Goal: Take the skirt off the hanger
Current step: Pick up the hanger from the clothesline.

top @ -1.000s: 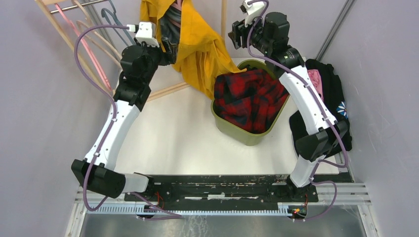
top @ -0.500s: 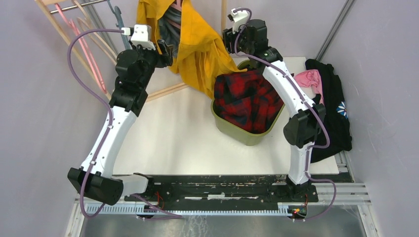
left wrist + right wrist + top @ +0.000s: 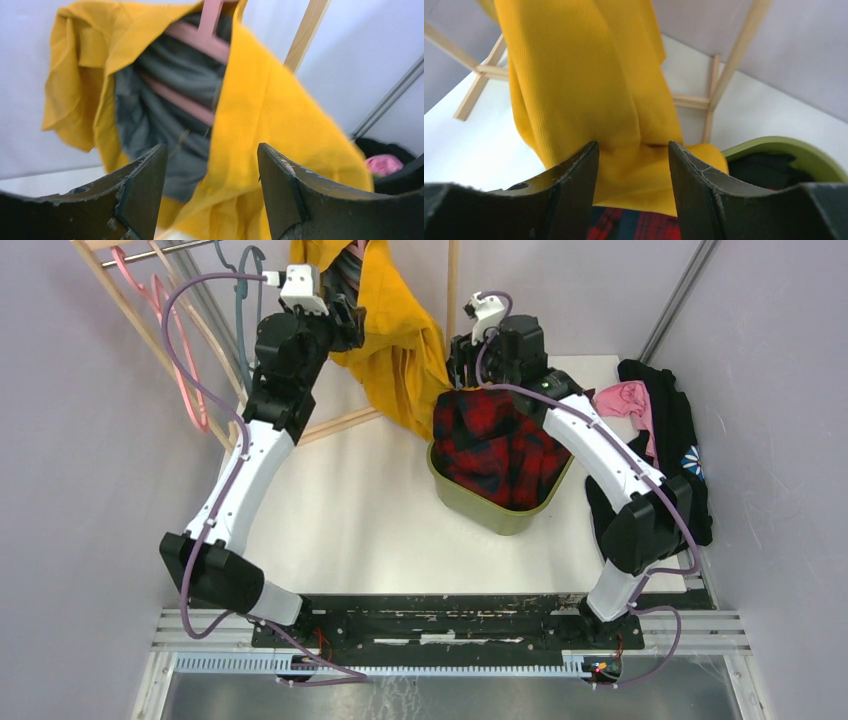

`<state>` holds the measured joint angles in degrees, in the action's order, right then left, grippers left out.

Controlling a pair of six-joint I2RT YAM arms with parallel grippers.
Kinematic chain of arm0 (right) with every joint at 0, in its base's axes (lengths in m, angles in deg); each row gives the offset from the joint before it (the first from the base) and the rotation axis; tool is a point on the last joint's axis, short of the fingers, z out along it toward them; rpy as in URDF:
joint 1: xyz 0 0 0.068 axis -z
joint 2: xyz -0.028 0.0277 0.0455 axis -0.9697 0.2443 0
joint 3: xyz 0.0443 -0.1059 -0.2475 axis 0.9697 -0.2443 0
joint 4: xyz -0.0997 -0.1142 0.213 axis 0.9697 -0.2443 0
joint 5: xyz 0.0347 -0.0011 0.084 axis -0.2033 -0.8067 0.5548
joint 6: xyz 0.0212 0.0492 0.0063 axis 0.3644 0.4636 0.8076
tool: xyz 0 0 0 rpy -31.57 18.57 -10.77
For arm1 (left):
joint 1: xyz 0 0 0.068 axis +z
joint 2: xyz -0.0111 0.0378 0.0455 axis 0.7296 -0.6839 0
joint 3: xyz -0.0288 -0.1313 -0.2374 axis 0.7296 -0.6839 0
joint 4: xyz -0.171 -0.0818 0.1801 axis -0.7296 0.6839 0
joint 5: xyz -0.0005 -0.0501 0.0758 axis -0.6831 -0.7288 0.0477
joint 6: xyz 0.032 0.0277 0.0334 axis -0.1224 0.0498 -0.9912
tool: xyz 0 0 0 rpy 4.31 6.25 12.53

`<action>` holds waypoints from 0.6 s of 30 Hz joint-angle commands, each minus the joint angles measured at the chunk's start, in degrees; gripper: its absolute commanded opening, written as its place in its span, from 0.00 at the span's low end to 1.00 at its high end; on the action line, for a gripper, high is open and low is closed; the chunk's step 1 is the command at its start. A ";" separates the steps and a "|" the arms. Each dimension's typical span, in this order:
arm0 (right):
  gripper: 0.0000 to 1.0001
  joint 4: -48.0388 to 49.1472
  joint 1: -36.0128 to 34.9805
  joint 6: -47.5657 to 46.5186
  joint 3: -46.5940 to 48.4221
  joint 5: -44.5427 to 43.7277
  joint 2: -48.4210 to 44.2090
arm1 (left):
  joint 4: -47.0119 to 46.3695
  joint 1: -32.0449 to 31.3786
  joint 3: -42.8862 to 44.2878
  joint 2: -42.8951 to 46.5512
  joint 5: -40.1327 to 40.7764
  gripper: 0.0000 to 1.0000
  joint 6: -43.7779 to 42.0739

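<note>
The yellow skirt [image 3: 400, 340] with grey lining [image 3: 165, 115] hangs from a pink hanger [image 3: 200, 42] at the back of the table. Its lower end drapes onto the rim of the green bin. My left gripper [image 3: 345, 325] is up beside the skirt's left side, near the hanger. In the left wrist view it [image 3: 210, 150] is open, with yellow cloth showing beyond the gap and nothing held. My right gripper [image 3: 455, 360] sits low at the skirt's right edge. In the right wrist view it [image 3: 633, 145] is open, with the skirt's bottom fold [image 3: 649, 170] just ahead of the fingertips.
A green bin [image 3: 500, 515] holds red plaid cloth [image 3: 495, 435] under the right arm. Black and pink clothes [image 3: 665, 410] lie at the right edge. A wooden rack frame [image 3: 340, 422] stands behind, with empty pink hangers [image 3: 185, 370] and a teal hanger [image 3: 245, 310] at the left.
The left gripper has risen and shifted right toward the top of the skirt. The right gripper has come down and left to the skirt's lower end, its jaws narrowing slightly.
</note>
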<state>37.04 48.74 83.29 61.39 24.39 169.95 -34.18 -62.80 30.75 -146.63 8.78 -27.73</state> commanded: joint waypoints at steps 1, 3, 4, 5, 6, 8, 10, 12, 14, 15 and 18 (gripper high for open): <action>0.59 3.97 -1.63 4.33 -5.06 2.43 -3.57 | -8.71 -0.14 8.50 -4.19 -4.50 0.71 10.04; 0.59 4.72 -1.83 5.13 -7.35 2.52 -4.32 | -10.11 -0.17 10.96 -5.77 -6.08 0.71 13.14; 0.59 5.01 -1.95 5.47 -8.24 2.75 -4.60 | -10.81 -0.14 11.74 -6.28 -6.54 0.70 14.65; 0.59 5.27 -2.03 5.84 -8.96 2.92 -4.79 | -11.49 -0.26 12.29 -6.75 -7.11 0.70 16.06; 0.59 5.57 -2.24 6.19 -9.51 3.16 -4.93 | -12.16 -0.28 12.73 -7.08 -7.67 0.70 17.50; 0.59 5.85 -2.40 6.30 -10.10 3.53 -5.09 | -13.25 -0.30 12.74 -7.34 -8.22 0.70 19.81; 0.58 6.00 -2.58 6.31 -10.07 3.79 -5.08 | -13.77 -0.57 12.29 -7.34 -8.05 0.70 21.29; 0.58 6.08 -2.68 6.34 -9.82 3.98 -5.04 | -13.90 -0.75 11.97 -7.68 -7.94 0.71 22.56; 0.58 5.94 -3.02 6.22 -9.41 4.09 -4.81 | -14.41 -1.10 11.79 -8.11 -7.93 0.70 23.59; 0.58 5.92 -3.20 6.10 -9.08 4.09 -4.67 | -14.59 -1.41 11.81 -8.39 -7.93 0.70 23.61; 0.58 5.24 -3.98 5.45 -7.40 4.09 -3.58 | -14.62 -2.20 11.77 -9.57 -8.01 0.70 23.00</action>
<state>40.06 46.08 88.86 51.18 27.24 167.73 -45.61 -63.91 40.74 -154.96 1.94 -8.39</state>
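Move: The neck of the pink hanger holding the yellow skirt is about 10 cm ahead of the left hand, 3 cm right and roughly 11 cm above; the skirt's middle is some 6 cm ahead, 8 cm right and 8 cm below. The grey-blue hanger stands around 5 cm ahead, 18 cm left. From the right hand, the skirt's lower end is level forward, 5 cm left, 8 cm below; the hanger neck is about 11 cm ahead, 17 cm left. Climbing beside the hanging skirt towards the pink hanger's neck, the left hand rises about 7 cm and goes 5 cm to its right with its fingers still open, rolling left side down some 20 degrees and swinging clockwise. The right hand, also open, sinks about 5 cm and draws back 3 cm and a little left beside the skirt's lower end, then nearly stops, tipping slightly down. ##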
